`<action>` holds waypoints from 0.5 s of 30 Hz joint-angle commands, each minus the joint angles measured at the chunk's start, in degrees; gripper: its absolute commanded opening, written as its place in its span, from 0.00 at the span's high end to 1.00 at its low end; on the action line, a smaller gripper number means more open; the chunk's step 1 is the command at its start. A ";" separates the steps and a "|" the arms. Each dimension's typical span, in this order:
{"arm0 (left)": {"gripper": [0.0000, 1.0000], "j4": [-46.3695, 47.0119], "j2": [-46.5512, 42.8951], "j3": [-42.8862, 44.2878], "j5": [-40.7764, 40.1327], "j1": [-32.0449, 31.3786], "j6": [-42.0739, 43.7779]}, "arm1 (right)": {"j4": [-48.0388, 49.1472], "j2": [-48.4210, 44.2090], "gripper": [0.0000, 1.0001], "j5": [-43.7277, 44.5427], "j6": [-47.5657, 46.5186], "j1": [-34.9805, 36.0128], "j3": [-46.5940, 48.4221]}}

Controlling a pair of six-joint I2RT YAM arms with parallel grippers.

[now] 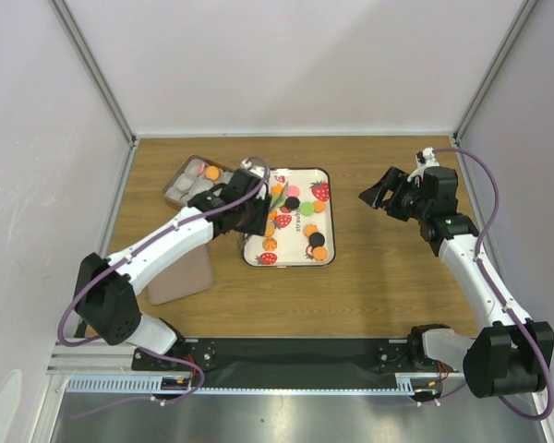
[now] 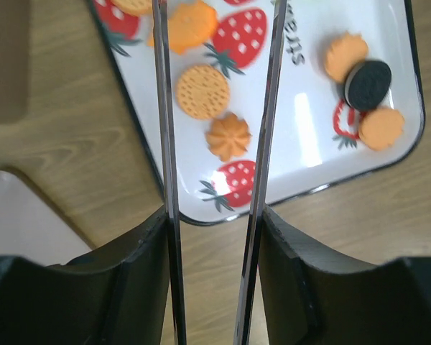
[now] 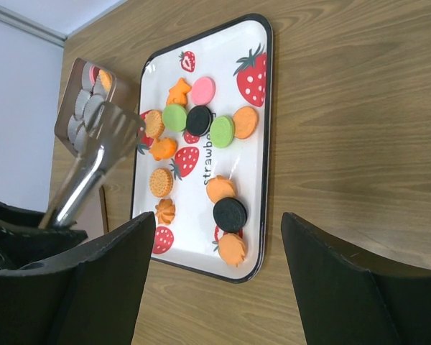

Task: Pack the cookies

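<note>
The cookies (image 1: pixel 300 221) lie loose on a white strawberry-print tray (image 1: pixel 325 177): several orange, two green, one pink and two black. My left gripper (image 1: pixel 243 209) is shut on metal tongs (image 3: pixel 93 162) at the tray's left side. In the left wrist view the two tong arms (image 2: pixel 165 144) stand apart over orange cookies (image 2: pixel 201 91), with nothing between their tips. My right gripper (image 1: pixel 377 196) is open and empty, to the right of the tray. In the right wrist view its fingers (image 3: pixel 115 266) frame the tray's near end and a black cookie (image 3: pixel 230 213).
A small brown box (image 1: pixel 186 181) at the tray's upper left holds pale paper cups, an orange cookie (image 1: pixel 211 173) and a pink one. Its brown lid (image 1: pixel 180 274) lies flat on the table in front of it. Grey walls close in the wooden table.
</note>
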 commanded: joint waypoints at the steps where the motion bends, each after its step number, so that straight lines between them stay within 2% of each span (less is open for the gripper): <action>1: 0.49 1.33 0.58 0.07 -0.17 -3.03 -2.48 | 0.68 -0.65 0.23 0.63 -0.58 0.41 1.85; 15: 0.51 2.56 10.34 3.50 1.50 -4.97 -1.52 | 0.33 -0.39 0.22 0.98 -0.76 0.41 1.85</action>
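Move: The black cookie I go for with the empty tongs lies some 9 cm ahead of my left hand, about 7 cm to its right and 14 cm below. A green cookie sits about 4 cm to the left of the black one and 1 cm farther out, a pink one 4 cm straight beyond it, and a second green one 4 cm to its right, 2 cm nearer. From my right hand the black cookie is roughly 5 cm ahead, 19 cm left and 21 cm below. Still gripping the tongs with their blades apart, I bring my left hand down about 6 cm over the tray towards the black cookie. First it finishes its swing from the box, easing some 3 cm right and a little back; then it sinks almost straight, fingers tipping steeper by about 10 degrees, their spread unchanged. ##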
